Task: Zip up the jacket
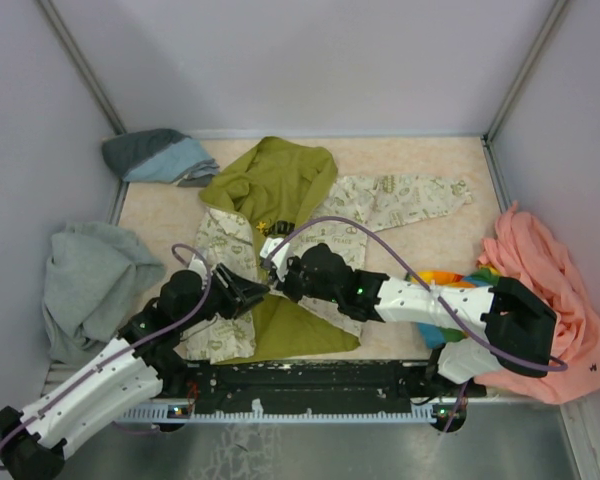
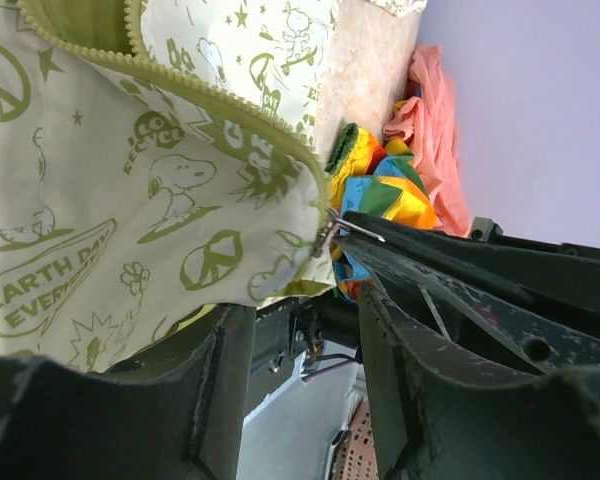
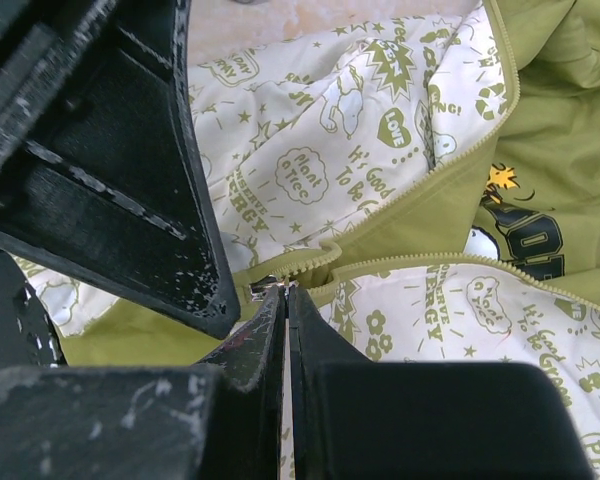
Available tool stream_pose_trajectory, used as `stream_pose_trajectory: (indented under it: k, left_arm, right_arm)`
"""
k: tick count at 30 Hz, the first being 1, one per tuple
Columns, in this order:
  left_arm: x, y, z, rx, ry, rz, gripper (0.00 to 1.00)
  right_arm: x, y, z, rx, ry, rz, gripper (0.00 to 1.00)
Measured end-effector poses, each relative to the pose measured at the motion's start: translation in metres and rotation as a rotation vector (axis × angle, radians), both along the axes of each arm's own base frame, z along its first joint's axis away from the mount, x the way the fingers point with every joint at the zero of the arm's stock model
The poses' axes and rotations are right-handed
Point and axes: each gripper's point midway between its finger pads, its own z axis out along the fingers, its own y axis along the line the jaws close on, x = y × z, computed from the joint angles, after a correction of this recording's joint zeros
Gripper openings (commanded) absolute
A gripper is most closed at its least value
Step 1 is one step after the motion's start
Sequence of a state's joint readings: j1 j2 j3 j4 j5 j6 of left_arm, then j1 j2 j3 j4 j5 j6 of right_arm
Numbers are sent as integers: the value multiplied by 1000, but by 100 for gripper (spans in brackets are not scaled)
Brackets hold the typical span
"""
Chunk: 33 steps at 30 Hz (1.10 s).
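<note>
The jacket (image 1: 380, 205) lies spread on the table, cream with olive prints, olive lining and hood showing. Its zipper teeth (image 3: 380, 205) part into two lines above the slider (image 3: 263, 286). My right gripper (image 3: 283, 290) is shut, its tips pinching the metal zipper pull (image 2: 330, 232) at the jacket's bottom hem. From the top it sits at the hem (image 1: 278, 284). My left gripper (image 2: 298, 300) is open just beside it, the printed hem corner (image 2: 270, 280) hanging over its left finger (image 2: 110, 400), nothing in the gap. From above, the left gripper (image 1: 258, 292) meets the right one.
A grey sweatshirt (image 1: 90, 280) lies at the left edge and a blue-grey garment (image 1: 160, 155) at the back left. A peach-pink garment (image 1: 545, 290) is heaped at the right, with a multicoloured cloth (image 1: 458, 282) under the right arm. The metal rail (image 1: 310, 385) runs along the near edge.
</note>
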<state>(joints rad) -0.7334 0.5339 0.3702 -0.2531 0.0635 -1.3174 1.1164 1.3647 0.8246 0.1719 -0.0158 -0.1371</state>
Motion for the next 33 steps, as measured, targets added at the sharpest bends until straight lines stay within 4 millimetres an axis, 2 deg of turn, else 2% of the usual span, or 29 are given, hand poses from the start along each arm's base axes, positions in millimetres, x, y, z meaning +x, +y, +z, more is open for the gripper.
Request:
stream_pose_trajectory:
  k: [6, 9, 14, 18, 23, 33]
  left_arm:
    - [7, -2, -14, -8, 3, 30, 44]
    - [13, -1, -9, -13, -29, 47, 38]
    - [19, -2, 0, -24, -80, 53, 23]
    - [20, -4, 3, -40, -103, 52, 17]
    - [20, -3, 3, -37, -112, 49, 0]
    - [18, -1, 2, -17, -133, 37, 0]
  right_arm:
    - [-1, 0, 0, 5, 11, -4, 0]
    - [-1, 0, 0, 7, 16, -8, 0]
    - [0, 0, 0, 14, 21, -14, 0]
    - [1, -2, -2, 15, 25, -18, 0]
    - [1, -2, -2, 18, 26, -19, 0]
    - [5, -5, -2, 11, 20, -46, 0]
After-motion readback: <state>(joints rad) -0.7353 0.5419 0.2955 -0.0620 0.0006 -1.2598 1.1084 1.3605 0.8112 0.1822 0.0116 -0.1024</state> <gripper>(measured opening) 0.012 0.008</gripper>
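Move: Just ahead of the left hand's half-open fingers is the jacket's lower zip edge, about 2 cm forward and 1 cm right, at finger height. The zip pull, already pinched by the right hand, sits about 4 cm ahead of the left hand, 2 cm right and 1 cm higher. The printed chest patch is roughly 14 cm ahead, 2 cm right and 6 cm lower. From the right hand the zip edge is some 2 cm back, 1 cm left and slightly below. Dipping a good 1 cm and coming back up as it slides about 2 cm forward, the left hand brings its half-open fingers to the lower zip edge right behind the slider, tips them up some 5–10 degrees and shuts them fully, pinching the cloth. The right hand stays put and keeps its pinch on the zip pull. ##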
